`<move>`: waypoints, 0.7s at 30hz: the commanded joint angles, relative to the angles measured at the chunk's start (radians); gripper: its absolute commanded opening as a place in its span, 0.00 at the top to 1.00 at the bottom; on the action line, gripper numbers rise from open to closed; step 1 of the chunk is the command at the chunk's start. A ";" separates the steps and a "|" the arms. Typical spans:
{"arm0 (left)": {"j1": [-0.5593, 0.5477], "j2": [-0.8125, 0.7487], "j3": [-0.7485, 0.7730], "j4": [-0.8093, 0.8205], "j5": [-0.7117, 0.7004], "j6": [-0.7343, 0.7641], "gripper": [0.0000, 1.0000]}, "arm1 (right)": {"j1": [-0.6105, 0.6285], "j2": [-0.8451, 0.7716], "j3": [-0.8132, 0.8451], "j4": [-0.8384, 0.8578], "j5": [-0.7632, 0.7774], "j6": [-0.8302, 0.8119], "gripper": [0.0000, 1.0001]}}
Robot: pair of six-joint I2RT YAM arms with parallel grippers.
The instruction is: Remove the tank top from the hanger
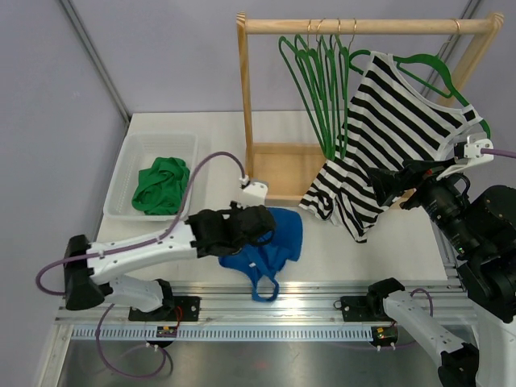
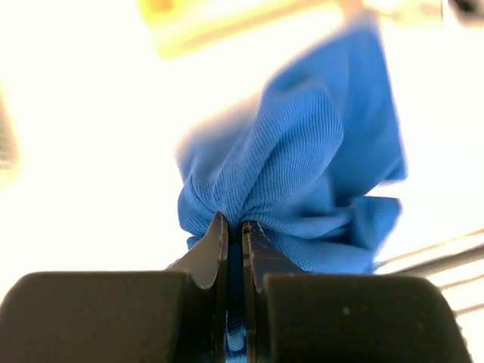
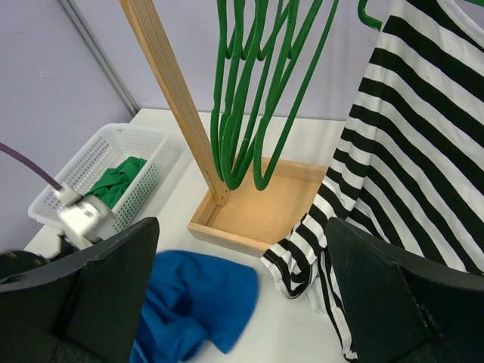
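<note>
A blue tank top (image 1: 278, 242) hangs crumpled from my left gripper over the table in front of the rack, a strap loop trailing toward the near edge, off any hanger. My left gripper (image 1: 270, 226) is shut on a bunched fold of it; in the left wrist view the blue cloth (image 2: 302, 166) is pinched between the gripper's (image 2: 233, 221) nearly touching jaws. A black-and-white striped shirt (image 1: 387, 137) hangs on a green hanger (image 1: 439, 76) at the right of the rail. My right gripper (image 1: 383, 187) stands open beside the shirt's lower edge, holding nothing; its wrist view shows the gripper (image 3: 242, 227), the shirt (image 3: 423, 128) and the tank top (image 3: 204, 295).
A wooden rack (image 1: 363, 26) carries several empty green hangers (image 1: 318, 81) over its tray base (image 1: 278, 169). A white basket (image 1: 133, 161) at the left holds a green garment (image 1: 161, 185). The metal rail runs along the near table edge.
</note>
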 commanded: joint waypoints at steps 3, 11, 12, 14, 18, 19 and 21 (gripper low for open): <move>0.102 -0.154 0.146 -0.198 -0.210 0.031 1.00 | 0.007 0.007 0.006 0.048 -0.014 0.008 0.01; 0.369 -0.244 0.377 -0.244 -0.219 0.253 1.00 | 0.007 -0.005 0.017 0.057 -0.003 0.006 0.01; 0.398 -0.241 0.420 -0.239 -0.212 0.276 1.00 | 0.007 -0.007 0.017 0.057 -0.003 0.006 0.00; 0.503 -0.234 0.459 -0.221 -0.189 0.336 1.00 | 0.006 -0.008 0.017 0.056 -0.006 0.006 0.01; 0.711 -0.182 0.517 -0.181 -0.080 0.417 1.00 | 0.007 -0.008 0.015 0.056 -0.005 0.003 0.01; 0.757 -0.165 0.538 -0.181 -0.062 0.426 1.00 | 0.006 -0.005 0.015 0.054 0.001 0.000 0.00; 0.872 -0.125 0.557 -0.172 -0.019 0.436 1.00 | 0.006 0.003 0.023 0.045 0.026 -0.004 0.01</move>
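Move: The white bin that the blue tank top is being taken to has its middle some 36 cm left and 22 cm ahead of the left hand, about 13 cm below. The green tank top in the bin lies roughly 32 cm left and 19 cm ahead, at the bin's height. The rack's left post stands with its foot about 22 cm ahead and 3 cm left. From the idle right hand the bin is some 63 cm left, 22 cm ahead and 43 cm below. The blue tank top, already pinched in the shut left fingers, is swept left and up, some 25 cm left and 20 cm up, and about 10 cm forward, away from the rack side and across towards the space over the white bin. The rise nearly stops at the end while the leftward swing goes on. The wrist turns some 35 degrees counter-clockwise and tips its fingers up; the grip is kept. ##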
